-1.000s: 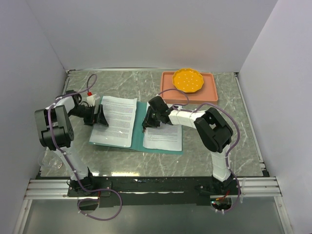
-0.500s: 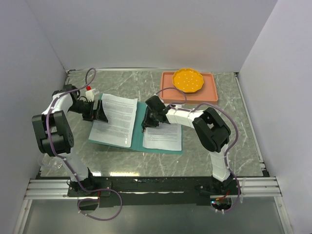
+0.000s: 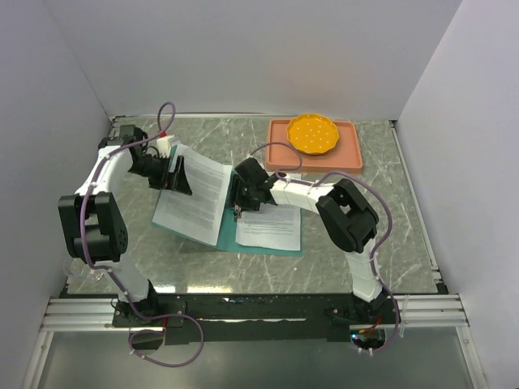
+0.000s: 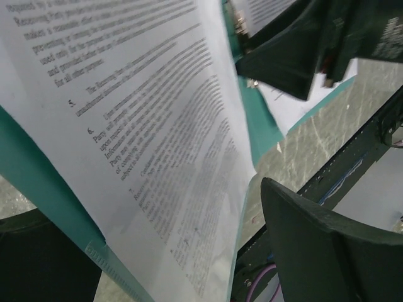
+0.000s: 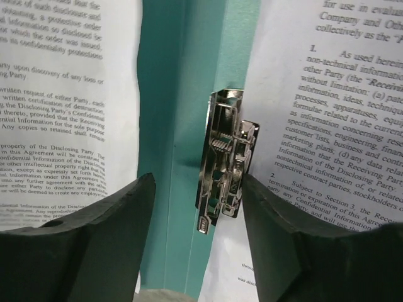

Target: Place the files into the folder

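Note:
The teal folder [image 3: 229,225] lies open mid-table. Its left cover is tilted up, with one of the files [image 3: 195,198] lying on it. My left gripper [image 3: 174,174] is at that cover's left edge. In the left wrist view the cover [image 4: 38,182] and sheet [image 4: 157,126] pass between the wide-apart jaws of my left gripper [image 4: 157,233]. Another printed sheet [image 3: 272,227] lies flat on the right half. My right gripper [image 3: 238,204] hangs over the spine. It [image 5: 198,189] is open, its fingers either side of the metal clip [image 5: 225,160].
A salmon-pink tray [image 3: 350,154] holding an orange plate [image 3: 313,133] stands at the back right. White walls close in the marble table [image 3: 389,243] on three sides. A metal rail [image 3: 243,312] with the arm bases runs along the near edge.
My left gripper has moved back and right, tilting the folder's left cover and its sheet further up. My right gripper shifted slightly left and its jaws widened around the clip.

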Controlling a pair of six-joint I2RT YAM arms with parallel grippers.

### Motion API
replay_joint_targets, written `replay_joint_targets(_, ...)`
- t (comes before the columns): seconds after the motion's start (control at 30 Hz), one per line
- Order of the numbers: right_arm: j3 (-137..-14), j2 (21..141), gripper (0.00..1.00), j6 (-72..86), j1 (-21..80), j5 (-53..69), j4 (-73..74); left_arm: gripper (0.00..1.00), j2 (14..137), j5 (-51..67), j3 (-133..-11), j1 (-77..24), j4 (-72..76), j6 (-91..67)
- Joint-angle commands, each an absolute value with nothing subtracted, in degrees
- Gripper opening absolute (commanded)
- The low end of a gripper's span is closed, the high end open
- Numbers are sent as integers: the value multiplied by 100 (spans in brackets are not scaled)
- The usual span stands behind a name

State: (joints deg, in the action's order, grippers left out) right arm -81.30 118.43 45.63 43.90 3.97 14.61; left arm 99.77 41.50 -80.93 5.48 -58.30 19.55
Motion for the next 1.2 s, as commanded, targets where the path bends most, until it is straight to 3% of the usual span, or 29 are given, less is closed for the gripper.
replay_joint_targets(0.0,-7797,12323,68,4280,4500,579,1698,96,9536,4166,-8604,238,-6091,1653)
replay_joint_targets(0.1,-7516,12156,70,4219,4439,869,1329,96,9501,4122,-8710,27,-6091,1503)
replay_joint_targets(0.2,-6665,11630,71,4297,4211,1650,-74,96,9483,4078,-8815,-254,-6108,1345)
replay_joint_targets(0.3,-5656,11234,88,4622,3921,2993,-2253,96,9475,4026,-8973,-527,-6135,1196)
replay_joint_targets(0.33,-5356,11137,99,4910,3746,3267,-2911,96,9483,4008,-9035,-658,-6152,1152)
replay_joint_targets(0.37,-4952,11005,99,4974,3657,3487,-3710,96,9475,3964,-9131,-720,-6144,1056)
replay_joint_targets(0.57,-4149,9924,99,5027,3200,4042,-4675,96,9624,3946,-9544,-1283,-6354,940)
replay_joint_targets(0.73,-3394,8432,99,4800,2699,3359,-3835,96,10045,4516,-10124,-1721,-6889,1168)
replay_joint_targets(0.9,-2909,6578,99,4606,2190,1154,-1559,96,10694,4851,-11108,-2179,-7216,1389)
replay_joint_targets(1.07,-3268,6310,99,4676,2013,-226,287,96,11284,5176,-11838,-2978,-7102,1503)
replay_joint_targets(1.17,-3611,6687,100,4597,1925,-334,808,96,11645,5457,-12023,-3287,-6996,1521)
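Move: The folder's raised left cover, with a file on it, has its outer edge at the left hand's open fingers; its middle lies about 9 cm right, 2 back and 5 below that hand. The spine clip is some 21 cm right, 6 back and 10 below, and the right-hand file about 32 right, 6 back and 11 below. From the right hand the cover's middle is 11 cm left, 3 ahead and 5 above; the clip is 2 ahead, 1 right and 1 below, the right-hand file 12 right and 1 back. Rightward and rising, the left hand carries the cover's outer edge over towards the right-hand file on wide-open fingers, travelling about 23 cm and turning clockwise some 30 degrees. Meanwhile the right hand spreads its fingers fully, backs off the clip with its left side tilting up, then lifts clear and sweeps right across the right-hand file, easing that tilt and turning clockwise. ##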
